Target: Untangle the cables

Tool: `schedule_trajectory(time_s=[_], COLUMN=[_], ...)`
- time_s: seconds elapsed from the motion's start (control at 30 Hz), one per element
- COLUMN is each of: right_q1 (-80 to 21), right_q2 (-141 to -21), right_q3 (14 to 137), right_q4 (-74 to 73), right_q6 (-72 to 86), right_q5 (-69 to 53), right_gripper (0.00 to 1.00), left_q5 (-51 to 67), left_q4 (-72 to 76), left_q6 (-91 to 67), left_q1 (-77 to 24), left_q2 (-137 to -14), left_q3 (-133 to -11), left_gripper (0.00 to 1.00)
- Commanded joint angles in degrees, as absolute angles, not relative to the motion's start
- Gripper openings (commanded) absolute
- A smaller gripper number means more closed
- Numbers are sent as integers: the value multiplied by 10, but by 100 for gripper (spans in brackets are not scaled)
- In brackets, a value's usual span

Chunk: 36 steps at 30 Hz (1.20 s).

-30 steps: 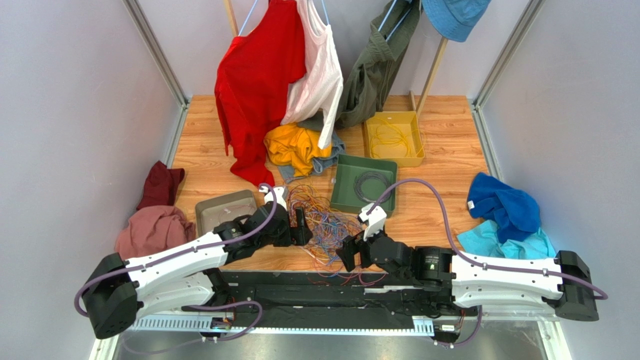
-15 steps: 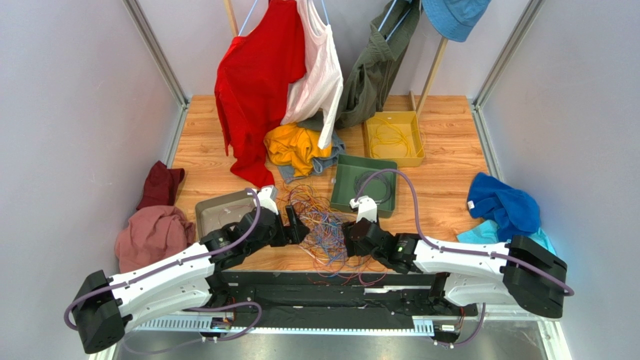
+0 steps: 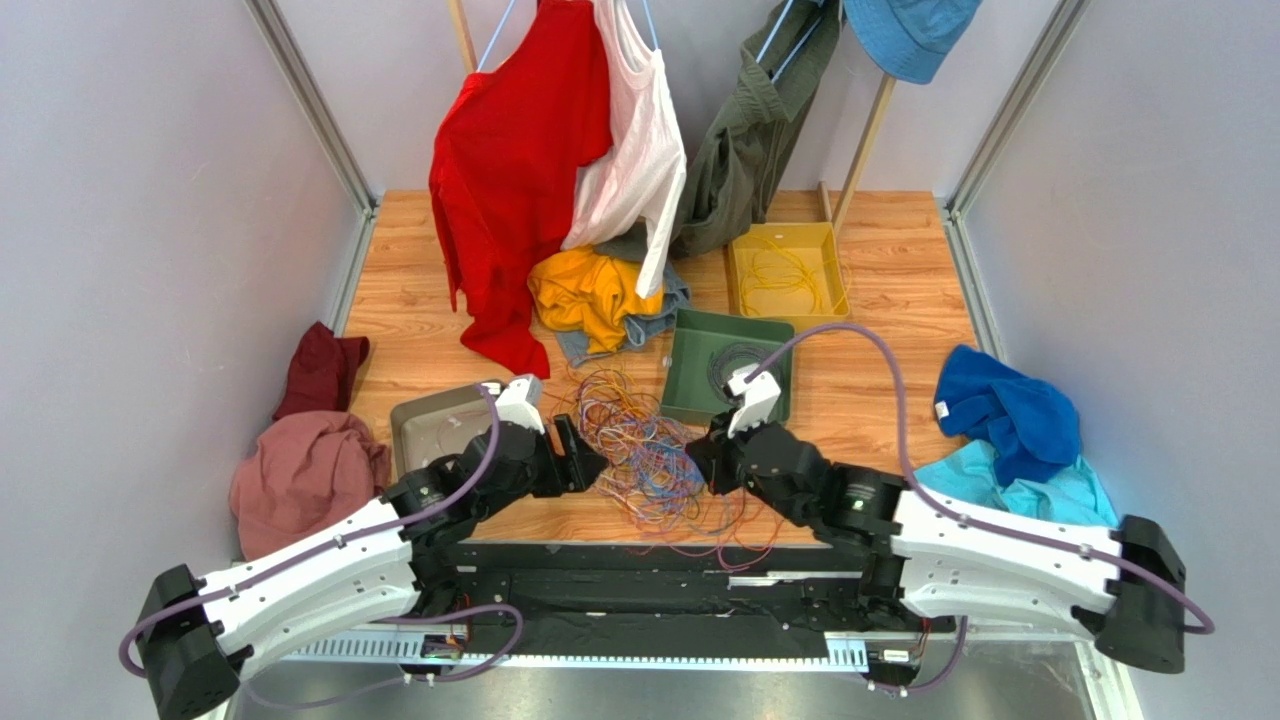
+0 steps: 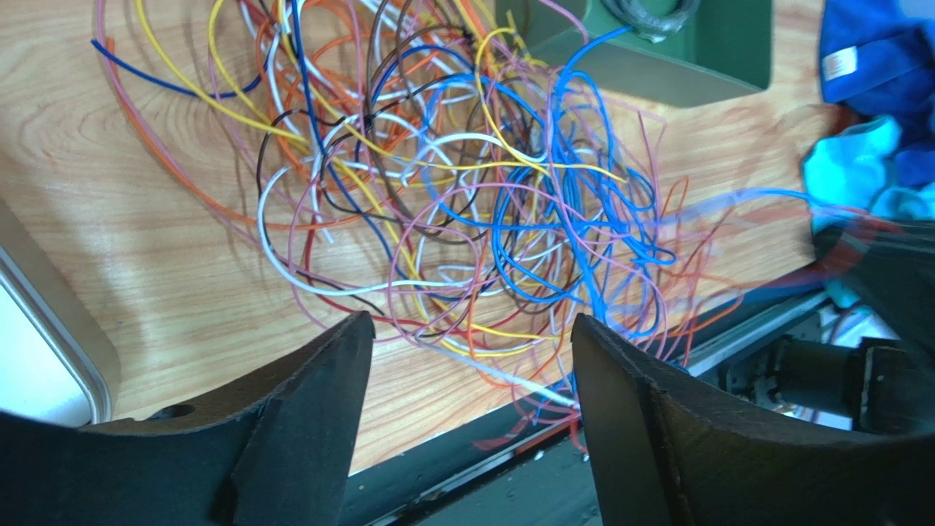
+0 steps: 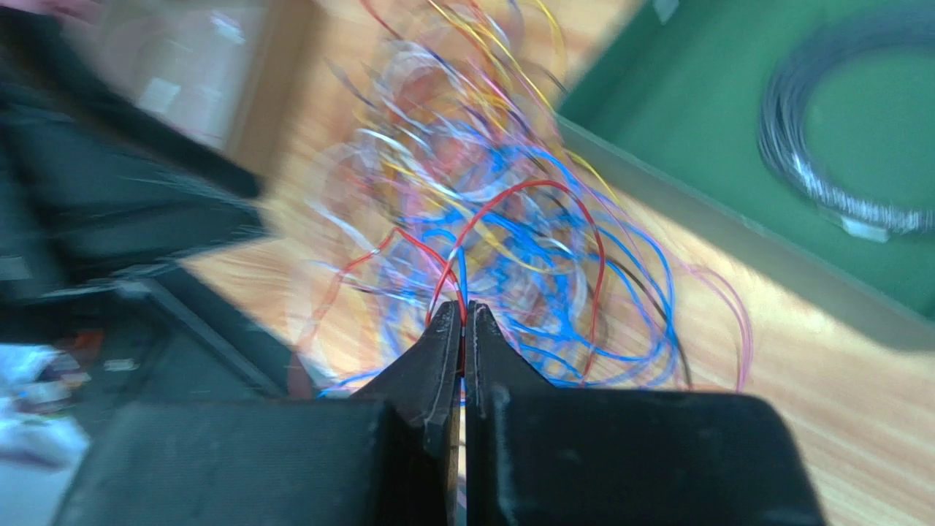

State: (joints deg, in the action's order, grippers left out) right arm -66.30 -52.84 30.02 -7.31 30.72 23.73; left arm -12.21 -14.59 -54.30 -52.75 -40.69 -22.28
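The cables (image 3: pixel 649 447) are a loose tangle of thin orange, blue, purple, red, yellow and white wires near the table's front edge. My left gripper (image 3: pixel 580 455) is at the tangle's left side. In the left wrist view it (image 4: pixel 472 329) stands open, and the tangle's near strands (image 4: pixel 472 186) reach down between its fingertips. My right gripper (image 3: pixel 702 458) is at the tangle's right side. In the right wrist view it (image 5: pixel 462 312) is shut on a red and a blue wire of the cables (image 5: pixel 516 219), which rise out of its tips.
A green tray (image 3: pixel 679 398) holding a dark coil (image 5: pixel 845 132) stands just behind the tangle, with a yellow tray (image 3: pixel 824 278) farther back. A grey tray (image 3: pixel 428 423) lies left. Clothes lie around: yellow (image 3: pixel 589 293), blue (image 3: pixel 1007 413), pink (image 3: pixel 301 465). Garments hang at the back.
My right gripper has moved into the tangle's right side and closed on wires. My left gripper has risen slightly and its jaws have narrowed a little.
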Motion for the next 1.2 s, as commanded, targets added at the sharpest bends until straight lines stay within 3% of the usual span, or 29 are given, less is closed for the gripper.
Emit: schedule_trajectory(time_s=[0.0,0.2,0.37,0.47,0.5,0.63,0.9,1.17], right_q1=[-685,-700,-720,-723,-722,-722,-722,-722], right_q2=[-454,-435,-439,-435,-433,-432,-438,-435], right_q3=[411,546,588,573,567,551,526,514], right_q4=[-129,-195,-218,-214,-211,-200,-186,-185], right_q6=[263,233,224,233,235,235,242,248], right_q5=[233,156,131,132,133,135,135,136], right_gripper=[0,0,0,0,0,0,0,0], left_q5=[-134,-134,-119,-141,-155,-164,-46,85], left_q4=[-134,-112,-69,-69,-79,-81,-4,164], left_q6=[-534,-529,-495,-484,-482,-446,-391,-390], left_q1=[-529,-529,-529,-529,-529,-529,-529,-529], left_q2=[-382,-339,-252,-182,-167,-100,-148,-216], left_q3=[-228,-222,-207,-202,-204,-214,-244,-207], left_gripper=[74,75,77,89,99,99,99,99])
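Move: The cable tangle's middle is about 6 cm left of the right gripper, 2 cm farther out and some 10 cm below; the gripper already pinches red and blue strands from it. The green bin's middle is roughly 14 cm ahead and 5 cm right of that gripper. From the left gripper, those pinched strands lie about 12 cm right, level in reach; the tangle is 7 cm right and 2 cm ahead, the grey tray 18 cm left and 3 cm ahead. Keep the red and blue strands pinched and whip the right gripper up about 22 cm, easing back towards the base and turning counter-clockwise, then let it sink some 6 cm. Raise the empty left gripper alongside by about 16 cm, opening it fully and tipping its fingers up some 30 degrees; finish by swinging it right and slightly back, closer to the held strands. ##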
